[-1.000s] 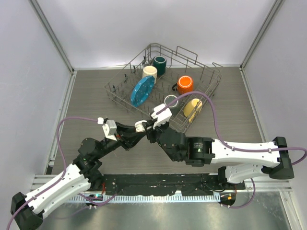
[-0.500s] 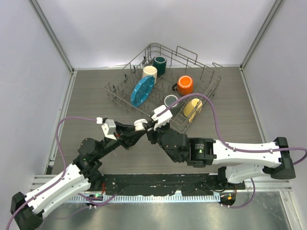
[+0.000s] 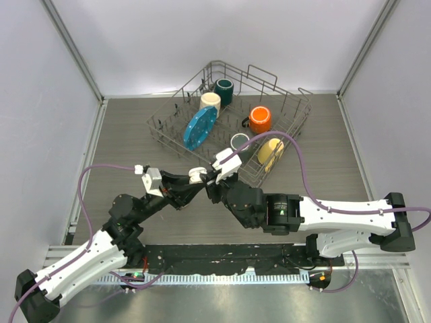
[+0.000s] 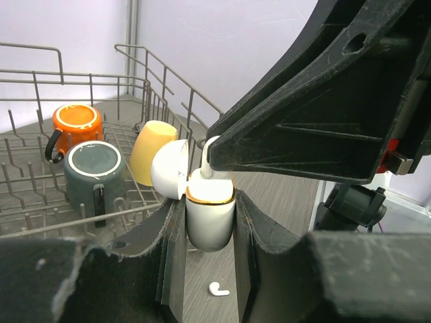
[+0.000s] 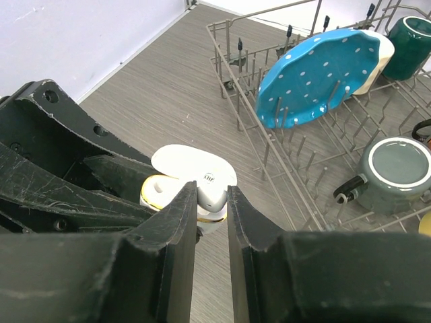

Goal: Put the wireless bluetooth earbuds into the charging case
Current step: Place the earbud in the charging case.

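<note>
My left gripper [image 4: 210, 232] is shut on the white charging case [image 4: 210, 222], which has a gold rim and stands upright above the table with its lid [image 4: 170, 169] swung open. In my right gripper [image 5: 212, 202], shut, is a white earbud [image 5: 211, 192]. The earbud's stem [image 4: 207, 161] points down into the case's open top. Another white earbud [image 4: 218, 290] lies on the table below the case. From above, the two grippers meet tip to tip at the case [image 3: 196, 175], in front of the rack.
A wire dish rack [image 3: 294, 128] stands behind the grippers. It holds a blue dotted plate [image 3: 200, 127] and orange [image 3: 259, 119], yellow [image 3: 270, 151], grey [image 3: 239, 141], teal [image 3: 224, 91] and cream [image 3: 210, 101] mugs. Walls close the table on three sides.
The right gripper has edged slightly toward the case with the earbud. Both grips are unchanged.
</note>
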{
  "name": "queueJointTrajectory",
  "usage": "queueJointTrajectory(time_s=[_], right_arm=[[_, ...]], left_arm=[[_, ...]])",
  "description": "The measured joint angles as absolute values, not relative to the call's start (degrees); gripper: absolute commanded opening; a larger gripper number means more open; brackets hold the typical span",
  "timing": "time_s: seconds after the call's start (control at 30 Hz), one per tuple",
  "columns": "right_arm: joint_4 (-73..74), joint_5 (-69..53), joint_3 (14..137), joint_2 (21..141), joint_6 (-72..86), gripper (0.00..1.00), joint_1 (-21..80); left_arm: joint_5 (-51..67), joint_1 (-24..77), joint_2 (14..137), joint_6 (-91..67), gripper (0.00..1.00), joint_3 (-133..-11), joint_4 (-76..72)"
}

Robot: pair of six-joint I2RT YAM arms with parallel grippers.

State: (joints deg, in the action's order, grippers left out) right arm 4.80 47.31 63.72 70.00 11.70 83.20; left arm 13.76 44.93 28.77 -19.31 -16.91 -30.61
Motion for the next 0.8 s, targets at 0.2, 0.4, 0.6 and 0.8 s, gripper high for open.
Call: queueJointTrajectory(time_s=[0.2,0.4,0.6,0.8], right_arm=[[6.1,46.4,64.2,70.1,12.6,0.18,83.5],[9.4,44.9,67.6,70.8,14.9,0.67,83.5],[12.0,42.9,70.5,70.7,18.3,0.83,83.5],[13.7,39.2,71.5,67.0,24.6,0.85,80.4]], left_arm=[[14.6,44.9,28.0,-18.7,0.0,-16.8,-30.9],[15.0,44.9,27.5,-17.4,0.0,-16.5,-32.2],[15.0,44.8,27.3,-17.2,0.0,-16.5,-34.4],[15.0,44.8,26.5,-17.1,0.0,-16.4,-34.8]])
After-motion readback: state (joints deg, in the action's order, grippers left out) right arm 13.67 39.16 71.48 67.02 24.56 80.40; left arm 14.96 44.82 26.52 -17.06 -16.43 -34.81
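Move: The right fingers already hold the earbud in the open charging case; the case's middle is about 1 cm left of and 2 cm below the right hand. The left hand keeps the case pinched, with that earbud roughly 3 cm above it. From the right hand, a second case lies on the table about 9 cm ahead, 8 cm left and 28 cm down, a loose earbud 4 cm ahead, 10 cm right at the same level, and the grey mug 28 cm ahead, 10 cm right, 22 cm down. Open the right gripper wide to let go of the earbud while easing back about 1.5 cm and slightly left, then lift clear of the case, rising some 5 cm in all and rolling the wrist about 15 degrees, its left side up. Keep the left gripper shut on the case and raise it about 2 cm, tipping its fingertips up a little. ##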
